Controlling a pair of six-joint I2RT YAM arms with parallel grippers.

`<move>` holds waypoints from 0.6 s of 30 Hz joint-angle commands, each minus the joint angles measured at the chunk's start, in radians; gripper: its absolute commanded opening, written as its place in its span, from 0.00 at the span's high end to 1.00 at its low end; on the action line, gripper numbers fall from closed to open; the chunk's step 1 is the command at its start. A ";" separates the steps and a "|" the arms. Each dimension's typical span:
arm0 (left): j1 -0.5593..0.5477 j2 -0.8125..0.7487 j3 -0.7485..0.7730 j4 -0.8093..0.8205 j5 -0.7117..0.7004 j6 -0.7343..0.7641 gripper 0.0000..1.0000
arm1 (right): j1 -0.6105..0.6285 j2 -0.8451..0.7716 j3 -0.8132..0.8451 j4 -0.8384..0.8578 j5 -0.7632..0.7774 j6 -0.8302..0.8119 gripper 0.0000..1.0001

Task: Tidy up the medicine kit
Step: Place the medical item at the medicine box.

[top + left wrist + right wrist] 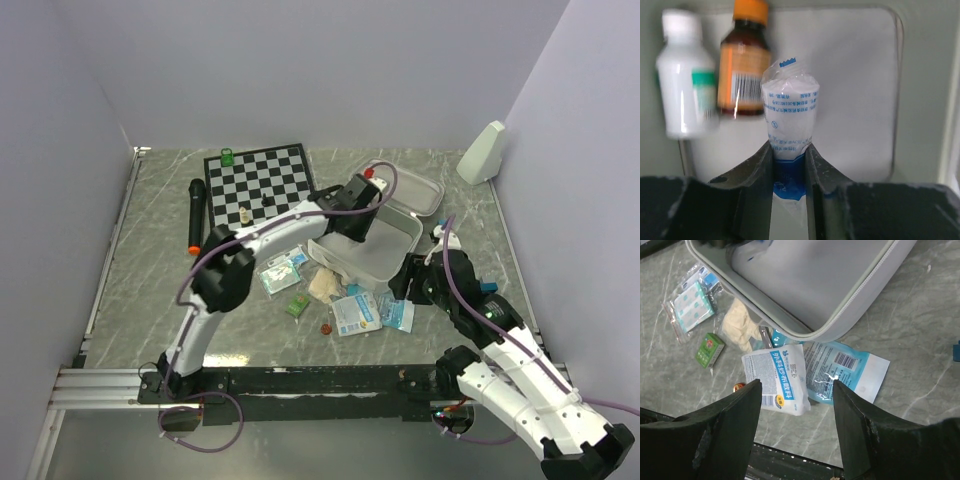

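Note:
The medicine kit (400, 250) lies open right of centre, its white lid (425, 192) folded back. My left gripper (352, 220) hangs over the kit's tray, shut on a white and blue sachet (790, 112) that sticks out past the fingertips (811, 150). Beyond it in the left wrist view are a white bottle (684, 80) and a brown bottle with an orange cap (742, 65), against the kit's white lining (855, 100). My right gripper (796, 385) is open above a white gauze packet (775, 375) and a blue packet (847, 367), just outside the kit's zip edge (850, 305).
Loose on the table in front of the kit: a plaster bag (690, 305), a green box (709, 349), a beige wad (740, 327), a small red item (324, 327). A chessboard (260, 180) and black microphone (196, 210) lie back left, a white object (482, 152) back right.

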 commanded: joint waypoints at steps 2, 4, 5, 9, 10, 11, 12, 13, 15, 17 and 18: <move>0.008 0.174 0.281 -0.088 0.037 0.140 0.81 | 0.007 -0.006 0.034 -0.026 0.034 -0.010 0.34; 0.011 0.197 0.297 -0.079 0.028 0.152 0.78 | 0.007 -0.008 0.030 -0.026 0.034 -0.010 0.34; 0.013 0.200 0.289 -0.067 0.016 0.155 0.76 | 0.007 -0.011 0.028 -0.025 0.034 -0.009 0.34; 0.014 0.206 0.270 -0.028 -0.012 0.170 0.62 | 0.007 -0.003 0.033 -0.023 0.033 -0.012 0.34; 0.013 0.212 0.275 -0.028 -0.015 0.170 0.52 | 0.007 0.002 0.036 -0.023 0.033 -0.013 0.34; 0.014 0.217 0.284 -0.030 -0.023 0.166 0.47 | 0.007 0.006 0.036 -0.023 0.034 -0.015 0.34; 0.014 0.220 0.289 -0.030 -0.023 0.164 0.43 | 0.007 0.011 0.037 -0.022 0.034 -0.015 0.34; 0.014 0.216 0.286 -0.024 -0.027 0.161 0.39 | 0.007 0.014 0.039 -0.022 0.036 -0.015 0.34; 0.014 0.193 0.263 -0.001 -0.037 0.155 0.30 | 0.007 0.015 0.039 -0.020 0.034 -0.013 0.34; 0.016 0.160 0.238 0.016 -0.043 0.154 0.26 | 0.007 0.014 0.036 -0.019 0.033 -0.010 0.34; 0.014 0.141 0.234 0.019 -0.049 0.146 0.25 | 0.007 0.014 0.034 -0.020 0.033 -0.009 0.34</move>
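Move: My left hand is already over the medicine box with the wrapped blue-and-white roll in its fingers. The empty patch of box floor meant for it lies about 4 cm ahead, 4 cm right and 7 cm below. The brown bottle stands some 8 cm ahead and 1 cm right, and the white bottle about 10 cm ahead and 3 cm left, both about 6 cm lower. From my right hand, that patch is roughly 17 cm ahead, 8 cm left and 12 cm below. I carry the roll forward and down, drifting right, about 5 cm in all with my left hand, bringing it in beside the brown bottle. There I hold nearly still and spread my fingers wide to let the roll go, my wrist turning only some 5 degrees clockwise. ##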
